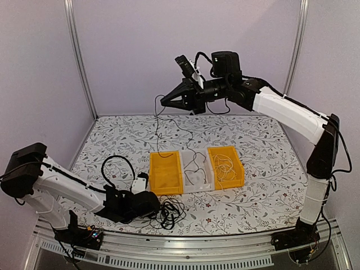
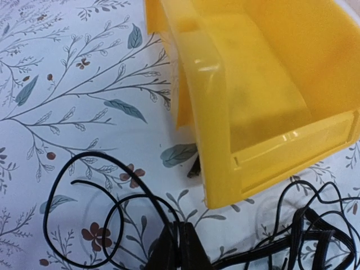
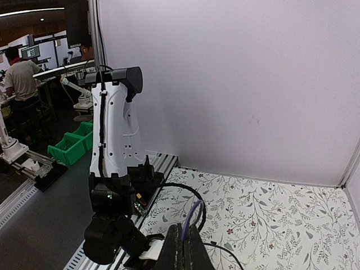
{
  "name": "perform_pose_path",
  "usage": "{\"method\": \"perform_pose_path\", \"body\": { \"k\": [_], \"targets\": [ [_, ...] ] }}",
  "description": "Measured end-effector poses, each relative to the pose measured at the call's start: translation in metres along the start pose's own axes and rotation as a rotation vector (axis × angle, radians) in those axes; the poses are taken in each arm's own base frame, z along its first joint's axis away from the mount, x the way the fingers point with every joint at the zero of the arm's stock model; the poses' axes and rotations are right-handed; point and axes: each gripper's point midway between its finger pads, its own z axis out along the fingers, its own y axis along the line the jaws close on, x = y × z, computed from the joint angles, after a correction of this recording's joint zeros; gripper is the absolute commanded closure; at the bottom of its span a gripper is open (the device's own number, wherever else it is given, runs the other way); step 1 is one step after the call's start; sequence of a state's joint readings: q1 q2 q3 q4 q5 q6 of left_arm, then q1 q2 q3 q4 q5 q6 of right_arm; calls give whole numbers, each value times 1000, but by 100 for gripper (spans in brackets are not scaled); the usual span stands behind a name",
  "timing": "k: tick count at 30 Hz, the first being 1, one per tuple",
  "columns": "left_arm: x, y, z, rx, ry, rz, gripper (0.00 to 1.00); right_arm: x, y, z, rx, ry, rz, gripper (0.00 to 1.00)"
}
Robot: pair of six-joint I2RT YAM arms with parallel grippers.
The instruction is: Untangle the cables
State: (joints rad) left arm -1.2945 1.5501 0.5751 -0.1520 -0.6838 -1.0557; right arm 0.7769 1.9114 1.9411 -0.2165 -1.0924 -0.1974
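Observation:
My right gripper (image 1: pixel 164 102) is raised high over the back of the table and is shut on a thin cable (image 1: pixel 156 132). That cable hangs down towards the left yellow bin (image 1: pixel 166 180). In the right wrist view the pinched cord (image 3: pixel 195 216) rises from between the shut fingers (image 3: pixel 175 250). My left gripper (image 1: pixel 159 207) lies low on the table by that bin's near corner. It is shut on a black cable (image 2: pixel 73 169) that loops away to the left. A black tangle (image 1: pixel 171 212) lies beside it on the right (image 2: pixel 315 230).
Three bins stand in a row: the left yellow bin (image 2: pixel 264 84), a clear middle bin (image 1: pixel 197 183) with a dark cable in it, and a right yellow bin (image 1: pixel 236 174) holding a pale cable (image 1: pixel 224 167). A thick arm hose (image 1: pixel 115 163) loops by the left arm.

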Motion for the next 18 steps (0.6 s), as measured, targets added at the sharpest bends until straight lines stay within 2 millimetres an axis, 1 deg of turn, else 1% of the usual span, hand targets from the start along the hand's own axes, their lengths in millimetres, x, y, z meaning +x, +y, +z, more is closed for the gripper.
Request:
{"method": "perform_pose_path", "body": {
  "k": [1,2,3,6,8,10,11,13,15,18],
  "targets": [
    [0,0,0,-2,1,-3,100,4,0,1,-9,-1,9,100],
    [0,1,0,-3,2,-7,100,11,-1,3,-15,2,20,100],
    [0,1,0,-3,2,-10,100,26,-1,5,-21,14,44,100],
    [1,2,-1,-5,3,-13,100,88,-2,6,-25,77,162,100],
    [1,2,-1,-5,3,-13,100,128,-4,-1,-10,118,247,100],
    [1,2,-1,-5,3,-12,100,157,-5,-12,13,143,309,100],
    [1,2,-1,-6,3,-12,100,167,-6,-20,30,151,330,100],
    [1,2,0,-7,4,-7,100,177,-11,-40,75,151,351,100],
    [1,2,0,-8,5,-4,100,176,-14,-55,112,141,344,100],
    [1,1,0,-8,6,-2,100,168,-16,-74,169,130,314,100]
  ]
}}
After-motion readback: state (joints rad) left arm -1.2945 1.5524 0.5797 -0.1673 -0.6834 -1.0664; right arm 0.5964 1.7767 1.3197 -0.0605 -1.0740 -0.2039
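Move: The right hand is up high with the grey cable hanging from its fingers. The white bin is about 9 cm ahead of it, 9 cm to its right and some 37 cm below. At the same depth below, the left yellow bin is 8 cm ahead and 3 cm left, the right yellow bin 10 cm ahead and 20 cm right. The black cables lie 8 cm back, 1 cm left, 39 cm down. From the left hand the white bin is about 16 cm ahead, 16 cm right. Sharply down, the right hand drops some 17 cm towards the white bin, almost straight at first, then sweeps about 8 cm to the right and a little forward as the drop levels off. The fingers keep their pinch on the grey cable, while the wrist swings clockwise and tips the fingertips down, each by roughly 10 degrees. ##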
